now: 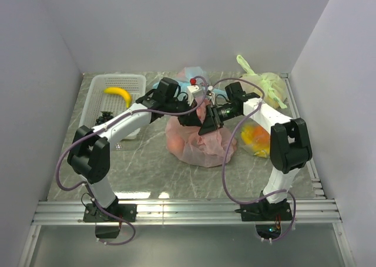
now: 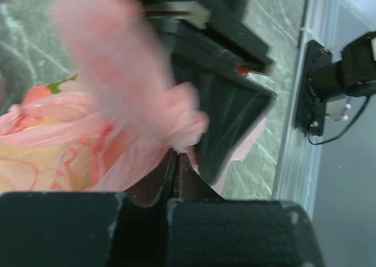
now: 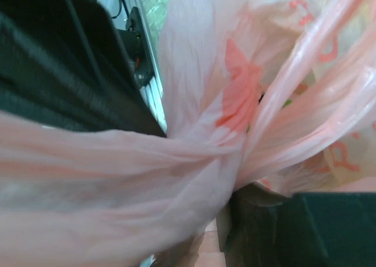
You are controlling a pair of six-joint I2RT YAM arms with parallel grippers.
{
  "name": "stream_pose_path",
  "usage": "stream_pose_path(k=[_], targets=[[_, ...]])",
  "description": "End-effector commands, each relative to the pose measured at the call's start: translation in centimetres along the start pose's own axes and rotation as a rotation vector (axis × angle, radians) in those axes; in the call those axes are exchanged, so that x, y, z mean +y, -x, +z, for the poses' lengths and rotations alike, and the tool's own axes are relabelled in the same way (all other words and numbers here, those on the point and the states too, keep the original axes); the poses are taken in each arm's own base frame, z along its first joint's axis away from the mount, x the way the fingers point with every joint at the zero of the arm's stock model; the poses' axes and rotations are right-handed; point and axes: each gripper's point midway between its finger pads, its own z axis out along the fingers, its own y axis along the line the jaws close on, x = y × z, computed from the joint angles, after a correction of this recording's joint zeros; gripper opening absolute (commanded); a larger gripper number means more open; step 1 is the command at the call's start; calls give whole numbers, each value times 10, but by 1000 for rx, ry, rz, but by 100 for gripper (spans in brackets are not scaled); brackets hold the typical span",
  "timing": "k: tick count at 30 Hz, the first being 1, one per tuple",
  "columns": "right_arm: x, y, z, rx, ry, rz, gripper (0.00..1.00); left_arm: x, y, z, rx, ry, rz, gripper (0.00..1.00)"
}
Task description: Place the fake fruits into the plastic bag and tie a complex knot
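Observation:
The pink plastic bag (image 1: 200, 142) sits mid-table with fake fruits showing through its film, an orange one with a green leaf (image 2: 36, 94) among them. Both grippers meet above its top. My left gripper (image 1: 189, 119) (image 2: 175, 154) is shut, pinching a pink handle end at its tips. The handle strands cross in a twisted knot (image 3: 238, 152) right over my right gripper (image 1: 207, 125) (image 3: 226, 226). Its jaws stand apart, with pink film draped across them and hiding one finger. A yellow banana (image 1: 117, 94) and a dark grape bunch (image 1: 106, 117) lie in the white basket (image 1: 94, 105).
A pale green tied bag (image 1: 265, 86) stands at the back right. A light blue bag (image 1: 156, 86) peeks out behind the arms. Orange and yellow fruits in clear film (image 1: 255, 137) lie right of the pink bag. White walls close three sides.

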Motion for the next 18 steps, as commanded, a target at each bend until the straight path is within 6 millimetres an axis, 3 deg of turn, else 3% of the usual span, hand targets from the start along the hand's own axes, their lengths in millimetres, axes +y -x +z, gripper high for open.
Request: stream_pose_path(k=[1,3,4,5,8,13,14,16,18], targets=[[5,20,2,-22,25,-84,37,-24,24,-4,-53,-88,77,0],[7,25,2,-34,36,-108,21,-31,27,-9,-57,-109,71,0],[7,26,2,-37,37,-113,5,-31,30,-13,-65,-103,68,0],[7,26,2,-38,36,-121,0,-33,37,-20,-86,-95,69,1],[6,22,1,-29,34,-139,0,-19,52,-47,-138,-44,-10,12],[11,12,-2,6,72,-220,0,30,74,-98,-201,174,-48,34],[13,12,-2,8,82,-280,0,38,73,-102,-202,194,-58,43],[18,11,-5,30,97,-310,0,61,70,-104,-180,261,-64,45],[22,12,-7,54,114,-357,0,67,68,-99,-160,243,-68,46]])
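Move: The pink bag's gathered handle is already in the left hand's shut fingertips; for the right hand it lies some 2 cm ahead, level sideways and about 1 cm higher, between or just by its half-open fingers. The pink bag's full body sits about 5 cm back from the left hand, level sideways and 10 cm lower. The blue bag is about 14 cm ahead of the left hand, 4 cm to its left and 10 cm below. Almost in place, the right hand eases under 1 cm forward, shuts its half-open fingers on the pink handle and keeps the pinch, later rolling about 10 degrees. Once it has closed, the left hand opens to nearly half, lets go of the handle and pulls away from bag and right gripper, left and forward about 8 cm each and up about 7, turning some 15 degrees counter-clockwise. ##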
